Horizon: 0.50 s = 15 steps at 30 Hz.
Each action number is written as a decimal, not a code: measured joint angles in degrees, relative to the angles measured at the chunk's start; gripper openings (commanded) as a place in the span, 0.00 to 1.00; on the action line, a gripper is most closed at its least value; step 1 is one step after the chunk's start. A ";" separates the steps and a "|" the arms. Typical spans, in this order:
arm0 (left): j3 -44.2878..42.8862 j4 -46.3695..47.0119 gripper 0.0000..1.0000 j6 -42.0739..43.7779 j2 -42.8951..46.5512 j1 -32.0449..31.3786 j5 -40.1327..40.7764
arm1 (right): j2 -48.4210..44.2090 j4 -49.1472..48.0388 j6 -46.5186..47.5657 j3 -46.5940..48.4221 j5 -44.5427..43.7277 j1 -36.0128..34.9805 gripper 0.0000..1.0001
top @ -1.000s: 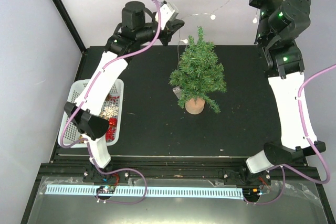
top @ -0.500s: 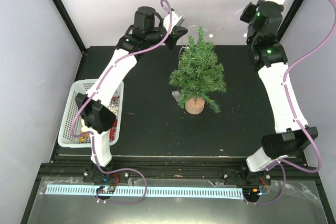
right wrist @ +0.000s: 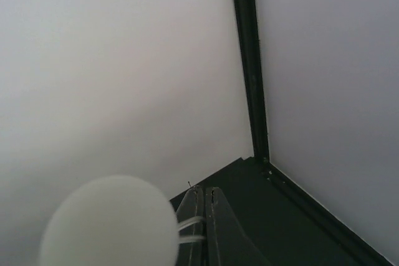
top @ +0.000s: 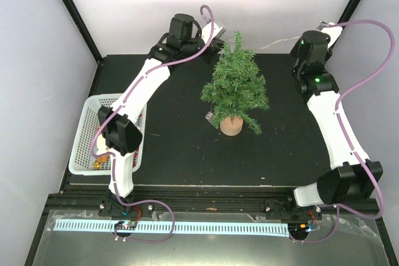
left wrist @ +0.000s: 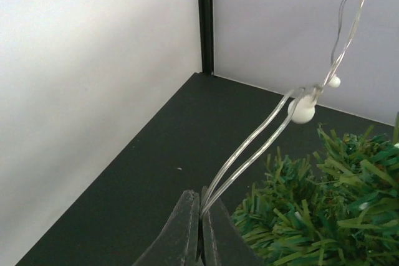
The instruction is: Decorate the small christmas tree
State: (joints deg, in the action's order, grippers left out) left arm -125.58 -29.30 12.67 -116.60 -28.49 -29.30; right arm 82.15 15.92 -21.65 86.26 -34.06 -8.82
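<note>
The small christmas tree (top: 235, 85) stands upright mid-table on its tan stump (top: 231, 126), and its needles fill the lower right of the left wrist view (left wrist: 324, 210). A thin clear light string (top: 274, 43) runs behind the tree top between both grippers. My left gripper (top: 219, 42) is just left of the tree top, shut (left wrist: 201, 213) on a doubled strand of the light string (left wrist: 249, 157) that carries a white bulb (left wrist: 302, 110). My right gripper (top: 297, 44) is at the back right, shut (right wrist: 204, 200) on the string (right wrist: 190, 230), with a blurred white bulb (right wrist: 109, 222) close to the lens.
A white basket (top: 81, 148) with ornaments sits at the left table edge, partly under the left arm. A small grey tag-like piece (top: 209, 116) lies beside the stump. The back wall and black corner posts (right wrist: 249, 60) are close behind both grippers.
Both arms came down. The left gripper shifted right toward the tree top, the right gripper dropped and moved left, and the string now hangs lower behind the tree.
</note>
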 measured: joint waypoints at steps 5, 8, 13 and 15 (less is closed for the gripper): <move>-0.24 -0.13 0.11 0.28 -0.94 -1.60 0.48 | -5.53 0.44 -2.80 -4.44 -2.99 0.44 0.01; -0.33 -0.44 0.20 0.87 -1.79 -2.38 1.42 | -8.87 0.96 -4.33 -8.15 -4.02 0.50 0.01; -0.33 -0.70 0.62 1.07 -2.56 -2.71 4.00 | -10.34 3.19 -5.70 -11.37 -6.05 0.52 0.01; -0.33 -0.66 0.71 0.74 -2.56 -2.71 5.14 | -10.03 3.93 -6.12 -12.41 -6.62 0.52 0.01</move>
State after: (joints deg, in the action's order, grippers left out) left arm -125.91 -29.95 13.41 -119.15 -31.20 -24.16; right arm 72.12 19.86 -27.77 73.84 -40.69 -8.29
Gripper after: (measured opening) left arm 0.603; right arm 0.013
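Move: The tree's middle is roughly 7 cm back, 6 cm right and 15 cm below the left fingers, which already hold the light string just left of its tip. The battery box hangs about 7 cm left of the tree's middle and some 13 cm lower, level with it fore and aft. From the right hand, holding the string's other part, the tree is about 27 cm left, 4 cm back and 18 cm below. The light string, stretched behind the treetop, is drawn round by the shut right fingers: about 6 cm back and 3 cm right, then sinking some 4 cm, the hand turning slightly clockwise. Meanwhile the left hand eases down and right towards the tree, about 3 cm, and opens its fingers more than halfway, letting go of the string beside the crown. ##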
